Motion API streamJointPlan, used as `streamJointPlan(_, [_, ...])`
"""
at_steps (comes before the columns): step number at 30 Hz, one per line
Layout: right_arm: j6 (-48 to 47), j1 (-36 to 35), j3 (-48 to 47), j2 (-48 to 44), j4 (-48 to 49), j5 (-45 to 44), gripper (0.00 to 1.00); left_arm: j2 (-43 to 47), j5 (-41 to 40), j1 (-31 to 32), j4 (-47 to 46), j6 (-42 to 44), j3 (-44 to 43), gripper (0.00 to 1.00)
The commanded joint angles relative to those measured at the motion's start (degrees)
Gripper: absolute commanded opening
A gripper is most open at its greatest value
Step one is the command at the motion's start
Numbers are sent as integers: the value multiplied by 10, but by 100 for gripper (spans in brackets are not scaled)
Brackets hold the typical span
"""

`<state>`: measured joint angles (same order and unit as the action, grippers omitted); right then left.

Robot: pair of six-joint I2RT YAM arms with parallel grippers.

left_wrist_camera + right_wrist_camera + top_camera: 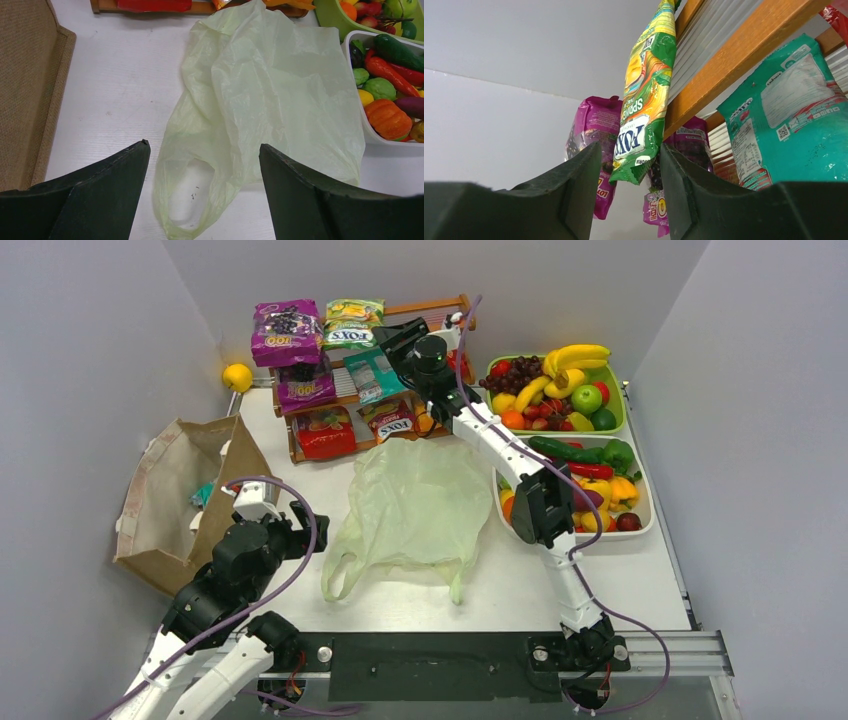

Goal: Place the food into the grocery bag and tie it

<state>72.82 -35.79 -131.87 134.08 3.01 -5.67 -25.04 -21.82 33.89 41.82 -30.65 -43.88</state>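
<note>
The pale green grocery bag [420, 505] lies flat and empty in the middle of the table, its handles toward me. My left gripper [300, 528] is open and hovers just left of the bag; in the left wrist view [204, 150] the bag [275, 90] and one loop handle [185, 200] lie between its fingers, untouched. My right gripper [395, 340] is at the snack rack. Its open jaws [630, 160] stand either side of the lower corner of a green FOX'S packet [644, 100], with a gap on both sides. A banana bunch [575, 357] lies in the fruit tray.
The wooden rack [425, 310] holds purple packets [285, 332], a teal packet [789, 115] and red ones. A brown paper bag [175, 495] stands at the left. A green fruit tray [622, 400] and a white vegetable tray [650, 510] are at the right.
</note>
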Motion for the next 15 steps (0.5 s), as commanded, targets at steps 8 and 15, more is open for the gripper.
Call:
streamJointPlan(8, [13,-6,-25,17,31,-9,38,3,3,-5,-13,5,-10,79])
streamJointPlan(15, [12,-8,-24,16,33,-8,18,1,2,-5,-13,4,-10,79])
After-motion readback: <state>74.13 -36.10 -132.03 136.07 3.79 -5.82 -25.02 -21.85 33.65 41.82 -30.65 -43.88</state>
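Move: The right hand, its fingers part-closed, has the green-and-yellow Fox's bag about 6 cm to its left and 3 cm ahead, at about its own height, the bag's near right corner close to the fingertips. The purple bag on the top shelf is roughly 19 cm left and 2 cm ahead, about level in height; the teal bag is some 6 cm back and 1 cm left, about 9 cm below. From the idle left hand the Fox's bag lies about 37 cm ahead, 7 cm right and 10 cm higher. The right hand sinks about 2 cm beside the top shelf, easing less than a centimetre left towards the Fox's bag, so that the bag's near right corner stays between its fingertips, then stops there. The fingers, still pointing forward and to the left with no real turn of the wrist, narrow throughout and fastest once the sinking stops, to roughly half their starting gap around that corner; whether both pads already touch the bag can't be seen. ##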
